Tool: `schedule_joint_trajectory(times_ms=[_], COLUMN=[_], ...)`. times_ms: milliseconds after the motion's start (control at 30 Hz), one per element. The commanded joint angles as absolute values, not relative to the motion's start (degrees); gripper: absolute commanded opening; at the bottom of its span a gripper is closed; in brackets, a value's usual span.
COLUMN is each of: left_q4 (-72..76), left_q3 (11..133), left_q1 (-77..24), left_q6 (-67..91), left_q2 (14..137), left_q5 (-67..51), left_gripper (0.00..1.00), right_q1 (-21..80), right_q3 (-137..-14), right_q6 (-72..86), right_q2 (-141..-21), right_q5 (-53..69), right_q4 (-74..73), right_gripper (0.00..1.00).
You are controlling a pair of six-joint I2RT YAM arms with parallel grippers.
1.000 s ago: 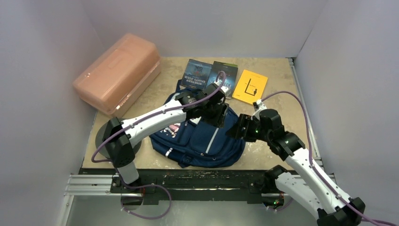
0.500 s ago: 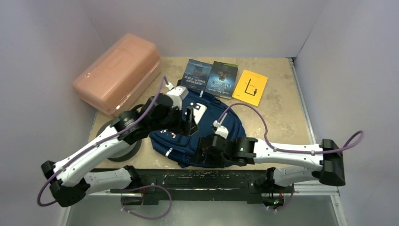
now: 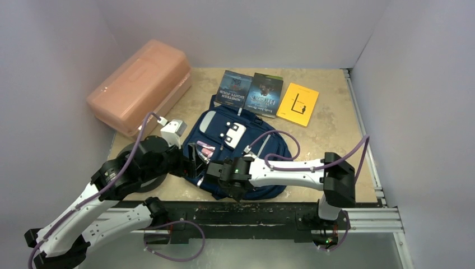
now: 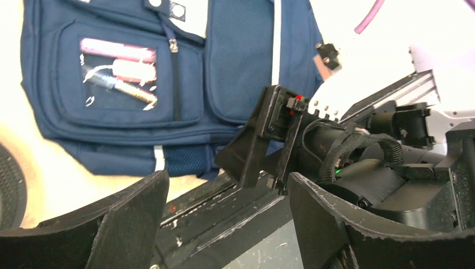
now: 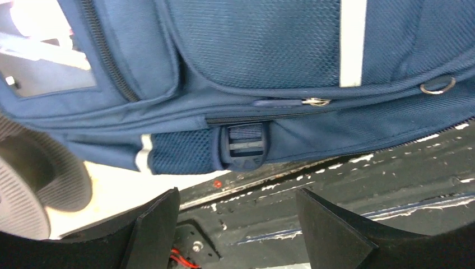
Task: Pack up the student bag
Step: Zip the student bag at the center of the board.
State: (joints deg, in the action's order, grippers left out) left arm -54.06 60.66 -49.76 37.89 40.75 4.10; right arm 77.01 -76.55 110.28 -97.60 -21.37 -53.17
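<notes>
The student bag (image 3: 246, 147) lies flat at the table's middle, navy with grey stripes and a white dotted patch. Its clear front pocket (image 4: 117, 70) shows pink items and a pen. My left gripper (image 3: 193, 159) hovers open at the bag's near-left corner, nothing between its fingers (image 4: 134, 207). My right gripper (image 3: 215, 169) reaches in from the right along the bag's near edge and is also open and empty. In the right wrist view the bag (image 5: 252, 56) and a strap buckle (image 5: 245, 147) lie just beyond the open right gripper (image 5: 238, 224). The two grippers are close together.
A salmon-pink plastic box (image 3: 140, 87) stands at the back left. Two dark books (image 3: 234, 88) (image 3: 265, 93) and a yellow book (image 3: 298, 103) lie behind the bag. The black mounting rail (image 3: 235, 216) runs along the near edge. A round grey mesh object is nearby.
Both arms have drawn back from over the bag to its near edge. The right arm has swung left across the front. The left jaws have spread wider, and the bag's front now shows uncovered.
</notes>
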Motion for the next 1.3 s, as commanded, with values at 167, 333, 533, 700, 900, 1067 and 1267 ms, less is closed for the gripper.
schedule_joint_trajectory(times_ms=[167, 333, 533, 700, 900, 1067, 1267], left_q4=[-51.80, -53.10, -53.75, -53.49, -53.41, -53.89, -56.76], left_q3=[58.02, 57.22, 56.82, 56.52, 55.93, 53.94, 52.30], left_q1=[-50.72, -50.75, -50.78, -50.71, -50.71, -50.71, -50.74], left_q6=[39.36, 38.23, 37.41, 36.92, 36.76, 37.09, 38.28], left_q2=[34.00, 32.76, 31.74, 31.59, 31.43, 30.48, 29.42], left_q5=[-4.37, -4.35, -4.39, -4.96, -5.04, -2.59, 4.94], left_gripper=[0.79, 0.79, 0.79, 0.80, 0.80, 0.80, 0.80], right_q1=[76.49, 75.31, 73.67, 72.08, 71.59, 71.63, 72.10], right_q3=[-81.38, -82.39, -84.50, -85.45, -85.56, -82.27, -79.58], right_q6=[122.37, 124.05, 123.66, 123.06, 124.87, 124.49, 120.65], right_q2=[-104.62, -105.60, -107.74, -109.82, -111.99, -110.82, -107.76], right_q5=[-23.62, -27.70, -27.31, -27.09, -27.24, -27.81, -29.02], right_q4=[-66.67, -67.77, -68.59, -67.85, -70.67, -69.71, -69.67], right_gripper=[0.76, 0.75, 0.74, 0.73, 0.59, 0.31, 0.09])
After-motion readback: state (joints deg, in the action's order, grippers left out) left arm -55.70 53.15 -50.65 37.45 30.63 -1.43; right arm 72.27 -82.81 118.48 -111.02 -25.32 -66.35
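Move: Just ahead of the right hand and to its right lies the bag's zipper pull, about 4 cm forward, 5 cm right and 6 cm below. The side buckle sits some 1 cm ahead, 1 cm right and 6 cm down; the white strip's lower end is 5 cm ahead, 9 cm right and 5 cm down; the pen pocket is about 18 cm ahead, 6 cm left and 6 cm down. From the left hand, the pull is roughly 4 cm forward, 10 cm right and 18 cm lower. Sinking about 5.5 cm, the open right gripper first slides some 4 cm to its right, then eases 3.5 cm forward onto the zipper pull. Its left side dips about 15 degrees as it turns slightly clockwise; the fingers then close nearly shut, pinching the pull beside the buckle. The left hand, empty and open, draws back about 4 cm and sinks slightly. ##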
